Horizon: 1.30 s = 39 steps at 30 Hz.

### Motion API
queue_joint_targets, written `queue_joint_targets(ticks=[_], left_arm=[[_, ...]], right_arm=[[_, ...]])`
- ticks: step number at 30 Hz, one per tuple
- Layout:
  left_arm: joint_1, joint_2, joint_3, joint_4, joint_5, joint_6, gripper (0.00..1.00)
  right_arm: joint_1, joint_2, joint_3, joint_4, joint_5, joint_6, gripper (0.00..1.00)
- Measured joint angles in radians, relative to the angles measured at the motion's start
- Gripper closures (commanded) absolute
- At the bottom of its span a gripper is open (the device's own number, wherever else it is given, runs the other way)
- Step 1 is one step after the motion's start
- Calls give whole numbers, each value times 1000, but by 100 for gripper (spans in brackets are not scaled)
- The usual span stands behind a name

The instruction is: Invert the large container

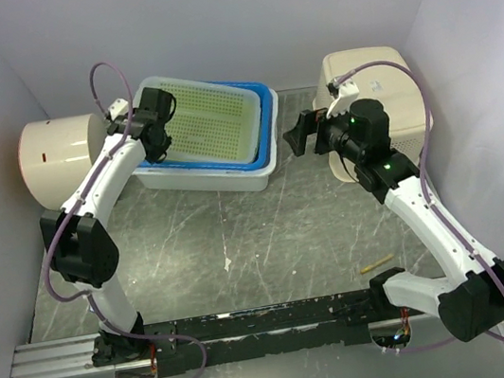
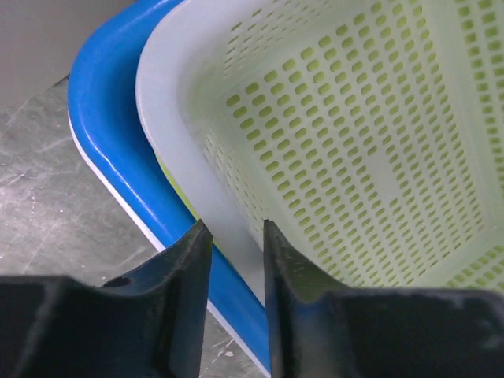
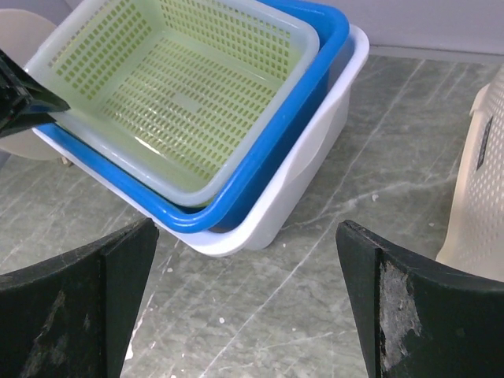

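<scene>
The large container is a white tub (image 1: 231,178) (image 3: 315,150) standing upright at the back of the table. A blue tub (image 1: 266,124) (image 2: 110,134) (image 3: 268,157) and a pale perforated basket (image 1: 207,119) (image 2: 315,118) (image 3: 173,87) are nested in it. My left gripper (image 1: 153,118) (image 2: 236,228) is at the stack's left end, its jaws narrow. One finger is inside the basket and the other outside, with the rim between them; I cannot make out contact. My right gripper (image 1: 296,134) (image 3: 246,227) hangs open to the right of the tub, nothing between its fingers.
A beige perforated bin (image 1: 378,73) (image 3: 480,173) stands at the back right, close behind the right arm. A cream cylinder (image 1: 56,162) lies at the back left beside the left arm. A small stick (image 1: 376,264) lies on the table near the right arm's base.
</scene>
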Motion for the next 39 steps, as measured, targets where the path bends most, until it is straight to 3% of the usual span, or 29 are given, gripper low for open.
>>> queue_joint_targets(ticks=[3, 10, 14, 18, 21, 28, 31, 36, 39], left_arm=[[1, 2, 13, 5, -6, -31, 92], [16, -53, 61, 66, -16, -21, 93], [8, -157, 25, 177, 38, 125, 93], [6, -348, -115, 366, 184, 328, 93], [4, -441, -137, 433, 284, 459, 93], [6, -463, -78, 445, 439, 624, 93], [5, -461, -79, 442, 491, 642, 93], [5, -452, -77, 426, 533, 644, 93], [5, -439, -70, 420, 546, 642, 93]], right_arm=[[0, 0, -6, -19, 8, -1, 1], [0, 7, -16, -40, 11, 4, 2], [0, 8, -14, -53, 11, 12, 2], [0, 8, 7, -84, 10, 18, 1], [0, 5, 47, -95, 4, 26, 1], [8, -25, 105, -40, -148, 66, 4], [85, -14, 106, 31, -173, 91, 3], [392, 88, 85, 228, -147, 48, 6], [452, 163, 18, 401, -132, 6, 6]])
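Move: At the left hand, half-closed fingers straddle the near rim of the pale basket close to its left corner; the basket's middle lies about 8 cm ahead, 10 cm to the right and 5 cm below. The blue tub holding the basket is centred some 7 cm ahead, 12 right and 11 below, the white drum 24 cm left and 5 ahead. From the right hand the basket is roughly 25 cm left, 15 ahead and 15 below; the cream container is 17 right, 14 ahead. Closing on the basket's rim, the left hand pulls it up some 22 cm, drawing it a little back and right while the wrist swings clockwise and the fingers tip up towards level, then holds on. Staying nearly in place at first, the open right hand rises a little, then sweeps about 19 cm left and somewhat back, turning counter-clockwise, towards the basket's near right end; contact there can't be made out. ##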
